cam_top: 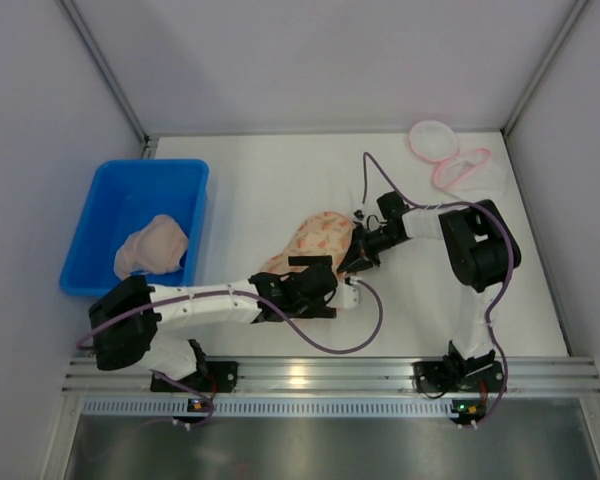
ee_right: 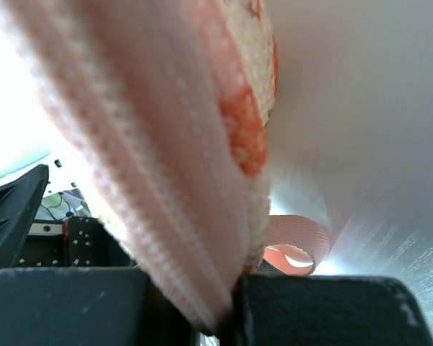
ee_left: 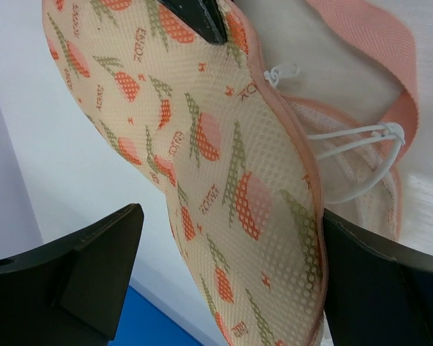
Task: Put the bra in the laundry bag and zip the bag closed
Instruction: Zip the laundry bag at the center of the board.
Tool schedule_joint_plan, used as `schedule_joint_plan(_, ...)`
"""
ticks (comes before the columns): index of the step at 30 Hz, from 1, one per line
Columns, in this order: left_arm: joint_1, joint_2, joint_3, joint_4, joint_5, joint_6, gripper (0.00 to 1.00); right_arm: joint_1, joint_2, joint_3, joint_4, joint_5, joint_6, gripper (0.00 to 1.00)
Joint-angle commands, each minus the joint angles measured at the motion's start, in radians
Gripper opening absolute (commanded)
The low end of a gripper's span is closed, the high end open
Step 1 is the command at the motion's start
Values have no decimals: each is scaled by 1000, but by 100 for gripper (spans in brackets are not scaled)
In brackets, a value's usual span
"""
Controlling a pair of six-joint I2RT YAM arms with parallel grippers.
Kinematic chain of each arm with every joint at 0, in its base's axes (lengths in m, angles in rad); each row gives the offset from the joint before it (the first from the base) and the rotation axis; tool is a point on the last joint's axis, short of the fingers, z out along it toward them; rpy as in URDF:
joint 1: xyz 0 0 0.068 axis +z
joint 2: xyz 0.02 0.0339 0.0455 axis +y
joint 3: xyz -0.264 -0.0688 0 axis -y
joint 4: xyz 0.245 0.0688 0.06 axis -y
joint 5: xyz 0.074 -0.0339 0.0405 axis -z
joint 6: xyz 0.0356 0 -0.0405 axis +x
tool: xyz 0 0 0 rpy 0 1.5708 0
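Observation:
A bra, cream fabric printed with orange fruit, lies mid-table. A pale pink bra (cam_top: 152, 247) sits bundled in the blue bin (cam_top: 100, 215) at the left. My right gripper (cam_top: 360, 252) is shut on the bra's pink edge band (ee_right: 202, 238), its jaws (ee_right: 227, 321) pinching the fabric. My left gripper (cam_top: 322, 272) is open, and the bra's fabric (ee_left: 224, 166) hangs between its wide-apart fingers (ee_left: 79, 267), close against the right one. A white cord (ee_left: 361, 140) and a pink strap (ee_left: 375, 43) lie beside the bra's edge.
Two pink-rimmed white mesh laundry bags (cam_top: 450, 155) lie at the far right corner. White walls enclose the table on three sides. A pink strap loop (ee_right: 299, 241) shows behind the right jaws.

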Motion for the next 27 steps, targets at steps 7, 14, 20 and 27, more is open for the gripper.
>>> schedule_joint_plan(7, 14, 128, -93, 315, -191, 103, 98, 38, -13, 15, -12, -63, -30, 0)
schedule_joint_plan(14, 46, 214, -136, 636, -281, 292, 98, 53, -4, 18, -93, -51, -115, 0)
schedule_joint_plan(20, 61, 169, -145, 741, -253, 378, 98, 68, 7, 31, -129, -57, -154, 0)
schedule_joint_plan(27, 60, 94, -194, 599, -132, 337, 98, 70, 28, 50, -138, -77, -157, 0)
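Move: My right fingers already pinch the laundry bag's zip edge, right at their pads. My open left hand hovers over the bag; that pinched edge lies about 4 cm ahead of my left hand, 4 cm to its right and 4 cm below. The laundry bag's body is centred some 7 cm ahead of my left hand, 3 cm to its left and 7 cm lower; from my right hand it is about 3 cm ahead and 6 cm left. With its fingers kept wide open astride the bag, I dip my left hand about 4 cm while starting forward, then sweep on forward and partly back up, some 6 cm forward in all, towards my right hand's grip. The left fingers tip up by about 20 degrees as the rear finger pushes into the bag's near edge; my right hand keeps its pinch on the zip edge and eases back 2 cm. ##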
